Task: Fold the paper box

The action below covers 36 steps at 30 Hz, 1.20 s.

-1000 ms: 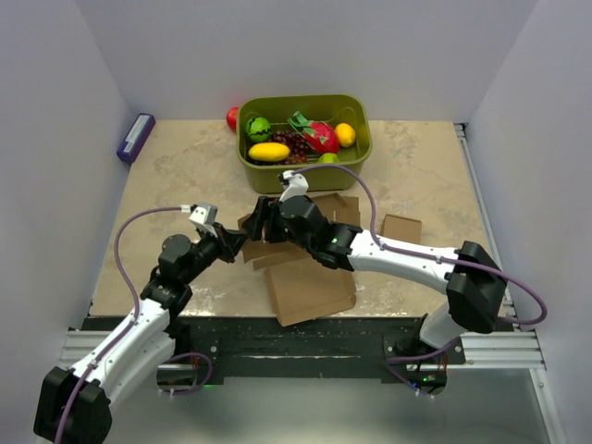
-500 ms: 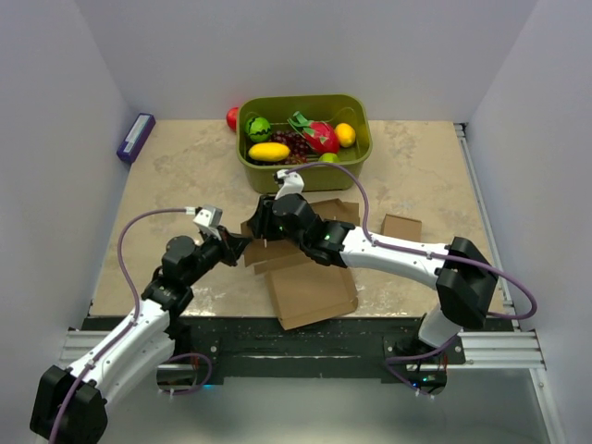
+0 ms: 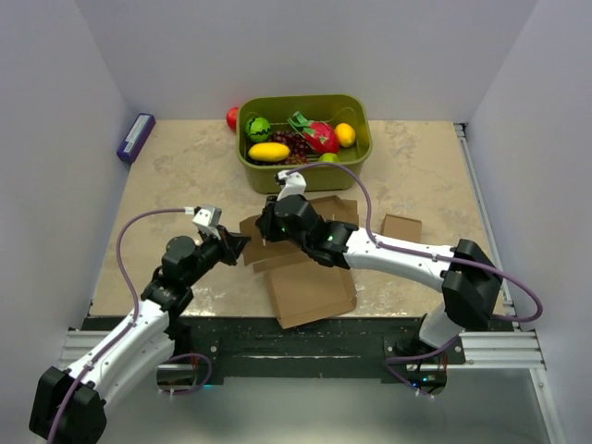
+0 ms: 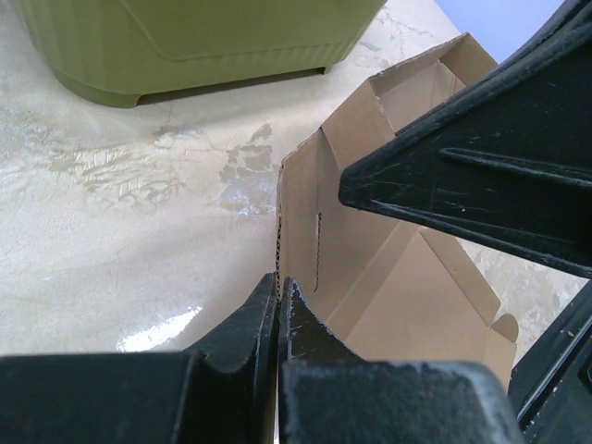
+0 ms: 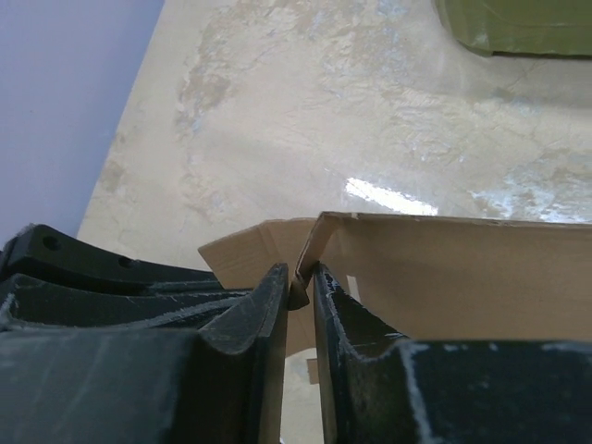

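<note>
The paper box (image 3: 310, 287) is a wide brown cardboard piece lying at the table's middle, with its left panels raised. My left gripper (image 3: 240, 244) is shut on the box's upright left wall edge. In the left wrist view the corrugated edge of the box (image 4: 388, 277) runs straight into the pinched left gripper (image 4: 278, 282). My right gripper (image 3: 263, 228) reaches in from the right, just above and behind the left one. In the right wrist view a folded corner of the box (image 5: 444, 268) sits between the narrowly spaced fingers of the right gripper (image 5: 298, 276).
A green bin (image 3: 356, 153) with toy fruit stands just behind the box; its wall (image 4: 185, 46) is close in the left wrist view. A small brown cardboard cube (image 3: 401, 228) sits to the right. A purple block (image 3: 136, 137) lies at the far left, and a red item (image 3: 232, 117) lies beside the bin.
My right gripper's jaws have closed down onto the folded corner of the box and shifted slightly. The left gripper has kept its pinch and place.
</note>
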Available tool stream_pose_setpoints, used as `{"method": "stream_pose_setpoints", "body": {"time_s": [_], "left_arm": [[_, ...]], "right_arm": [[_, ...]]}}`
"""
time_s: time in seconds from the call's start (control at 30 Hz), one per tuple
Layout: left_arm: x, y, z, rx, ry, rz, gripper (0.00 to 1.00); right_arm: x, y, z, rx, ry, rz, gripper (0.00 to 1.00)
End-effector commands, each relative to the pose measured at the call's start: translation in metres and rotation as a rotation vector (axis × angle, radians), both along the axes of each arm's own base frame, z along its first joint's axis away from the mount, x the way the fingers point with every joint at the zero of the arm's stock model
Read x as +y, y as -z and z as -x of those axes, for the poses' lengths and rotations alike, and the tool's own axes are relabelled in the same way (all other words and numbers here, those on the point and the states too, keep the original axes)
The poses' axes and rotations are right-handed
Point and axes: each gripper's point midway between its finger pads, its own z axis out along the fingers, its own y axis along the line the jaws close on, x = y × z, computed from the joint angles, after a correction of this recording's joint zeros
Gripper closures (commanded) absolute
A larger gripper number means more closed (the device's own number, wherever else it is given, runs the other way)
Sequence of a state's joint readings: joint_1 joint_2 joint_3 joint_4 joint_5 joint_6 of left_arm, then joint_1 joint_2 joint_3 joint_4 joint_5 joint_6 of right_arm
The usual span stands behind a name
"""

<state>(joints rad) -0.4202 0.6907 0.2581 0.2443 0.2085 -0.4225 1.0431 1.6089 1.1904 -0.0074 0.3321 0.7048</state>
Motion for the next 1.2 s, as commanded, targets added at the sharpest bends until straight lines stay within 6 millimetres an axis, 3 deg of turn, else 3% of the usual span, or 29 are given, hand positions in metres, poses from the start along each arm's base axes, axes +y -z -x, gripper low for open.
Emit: {"method": "stream_pose_setpoints", "body": {"time_s": [0.0, 0.2, 0.83, 0.97, 1.17], "left_arm": [[-0.003, -0.029, -0.005, -0.085, 0.009, 0.005, 1.0], [-0.008, -0.032, -0.001, -0.093, 0.038, 0.012, 1.0], [-0.033, -0.036, 0.016, -0.118, 0.172, 0.013, 1.0], [-0.035, -0.036, 0.018, -0.12, 0.18, 0.013, 1.0], [-0.02, -0.031, 0.002, -0.053, 0.057, -0.027, 1.0]], "right_arm": [[-0.018, -0.023, -0.004, -0.088, 0.032, 0.033, 0.82], [-0.035, -0.018, -0.011, -0.158, 0.026, 0.159, 0.84], [-0.081, -0.016, -0.049, -0.34, 0.108, 0.404, 0.6], [-0.084, -0.011, -0.052, -0.334, 0.111, 0.418, 0.56], [-0.082, -0.028, -0.037, -0.322, 0.056, 0.36, 0.45]]}}
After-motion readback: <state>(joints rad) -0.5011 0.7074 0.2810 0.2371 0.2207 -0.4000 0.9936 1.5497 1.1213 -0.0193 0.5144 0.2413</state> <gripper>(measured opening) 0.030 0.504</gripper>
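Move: Between the right fingers at the start is the cardboard's small upper-left flap. The raised panel, over which the flap is taken, has its middle about 13 cm to this hand's right, 1 cm ahead and 4 cm lower. The green bin lies roughly 25 cm ahead, 14 cm right and 12 cm below. The left hand holds the panel's left edge; from it the flap is some 6 cm ahead, 5 cm right and 4 cm higher. Drawing the small flap inward along the raised panel, the right hand goes about 7 cm right and 4 cm forward, rolling some 30 degrees so its left side drops; its nearly shut fingers spread to about half open from early in the sweep. The left keeps its pinch on the edge while easing 2–3 cm right and back, turning slightly clockwise. ##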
